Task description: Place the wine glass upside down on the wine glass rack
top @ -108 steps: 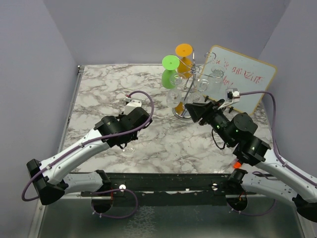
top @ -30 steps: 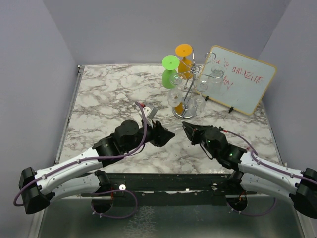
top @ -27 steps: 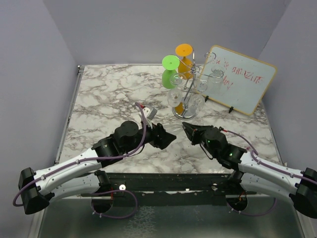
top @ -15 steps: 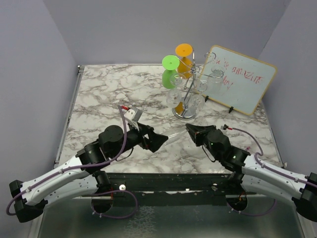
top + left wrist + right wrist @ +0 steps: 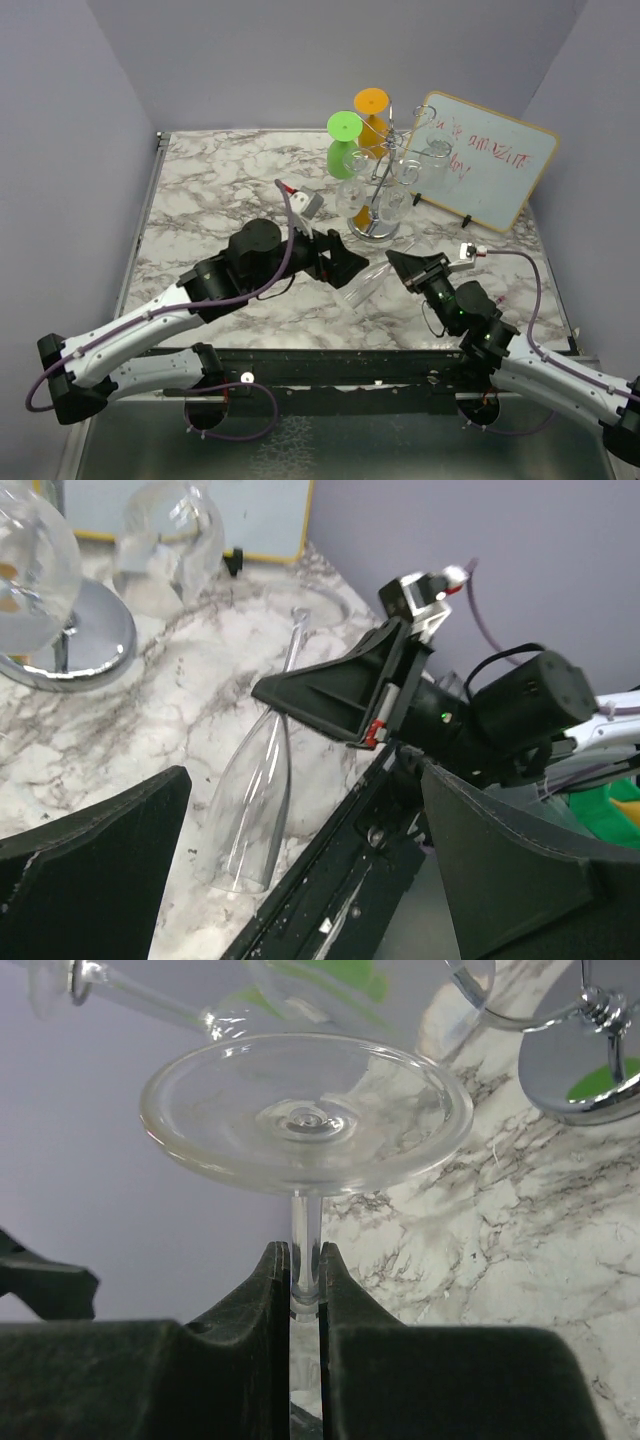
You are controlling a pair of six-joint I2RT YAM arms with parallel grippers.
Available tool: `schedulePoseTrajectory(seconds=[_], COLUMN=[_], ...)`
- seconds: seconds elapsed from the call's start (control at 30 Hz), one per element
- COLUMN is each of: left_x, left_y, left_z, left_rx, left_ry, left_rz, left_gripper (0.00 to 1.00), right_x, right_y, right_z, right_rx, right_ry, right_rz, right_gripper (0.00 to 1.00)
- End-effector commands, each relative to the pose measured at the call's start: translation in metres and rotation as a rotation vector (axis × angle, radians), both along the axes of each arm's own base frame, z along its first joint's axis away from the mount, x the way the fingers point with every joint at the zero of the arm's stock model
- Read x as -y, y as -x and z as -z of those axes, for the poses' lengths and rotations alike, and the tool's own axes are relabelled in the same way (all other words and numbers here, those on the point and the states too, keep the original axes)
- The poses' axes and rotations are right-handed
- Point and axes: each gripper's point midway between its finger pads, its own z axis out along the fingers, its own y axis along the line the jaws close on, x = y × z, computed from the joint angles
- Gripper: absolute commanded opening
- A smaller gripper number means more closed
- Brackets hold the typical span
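Note:
A clear wine glass (image 5: pixel 362 284) slants over the marble, bowl toward the table's front edge, foot toward the rack. My right gripper (image 5: pixel 396 262) is shut on its thin stem (image 5: pixel 305 1245), just below the round foot (image 5: pixel 305 1110). My left gripper (image 5: pixel 347 268) stands wide open beside the bowl (image 5: pixel 252 802), its black fingers (image 5: pixel 95 865) apart on either side and touching nothing. The chrome wine glass rack (image 5: pixel 377 190) stands behind, with its domed base (image 5: pixel 75 645) and hanging glasses.
Green (image 5: pixel 342 142), orange (image 5: pixel 371 110) and clear glasses (image 5: pixel 352 195) hang on the rack. A white board with red writing (image 5: pixel 490 160) leans at the back right. The black front rail (image 5: pixel 340 880) runs just below the glass bowl.
My left gripper has opened and let go of the glass bowl. The right gripper keeps the stem and has drawn back a little toward the near right.

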Motion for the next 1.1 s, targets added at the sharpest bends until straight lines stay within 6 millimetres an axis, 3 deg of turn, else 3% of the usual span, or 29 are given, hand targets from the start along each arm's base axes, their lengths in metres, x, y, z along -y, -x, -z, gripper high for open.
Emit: schedulePoseTrajectory(seconds=[0.0, 0.23, 0.47, 0.77, 1.07], left_x=[0.028, 0.048, 0.059, 0.070, 0.064], left_y=[0.004, 0.008, 0.009, 0.010, 0.025], left_z=[0.012, -0.015, -0.036, -0.055, -0.074], left_rx=[-0.053, -0.015, 0.042, 0.104, 0.172], left_ry=[0.010, 0.080, 0.144, 0.222, 0.305], left_rz=[0.093, 0.180, 0.223, 0.266, 0.325], left_gripper=[0.99, 0.99, 0.98, 0.74, 0.60], right_x=[0.007, 0.013, -0.003, -0.037, -0.059], right_y=[0.011, 0.028, 0.057, 0.095, 0.120], right_z=[-0.031, -0.059, -0.105, -0.148, -0.161], right_rx=[0.237, 0.429, 0.678, 0.871, 0.954], right_ry=[0.041, 0.109, 0.210, 0.247, 0.195], right_rz=[-0.027, -0.063, -0.212, -0.461, -0.638], right_gripper=[0.01, 0.01, 0.01, 0.01, 0.01])
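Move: The wine glass, pinched by its stem in my right fingers and lying almost level, has its middle about 7 cm right of my left hand, 1 cm ahead and 15 cm below; from my right hand it is some 5 cm left, 5 cm back, slightly lower. My left fingers are about 6 cm back, 12 cm left and 13 cm above my right hand. From that right hand, the rack's post stands about 18 cm ahead, 3 cm left, and the nearest hanging clear glass 13 cm ahead, 1 cm right. Keeping the stem pinched, I lift my right hand about 14 cm and draw it back some 10 cm, then left, tipping the fingers up and swinging them left so the glass's foot comes up. Meanwhile I move my open left hand about 7 cm right, dipping, then rising, and bring its fingers around the stem below the foot, closing them to roughly two-thirds open. ##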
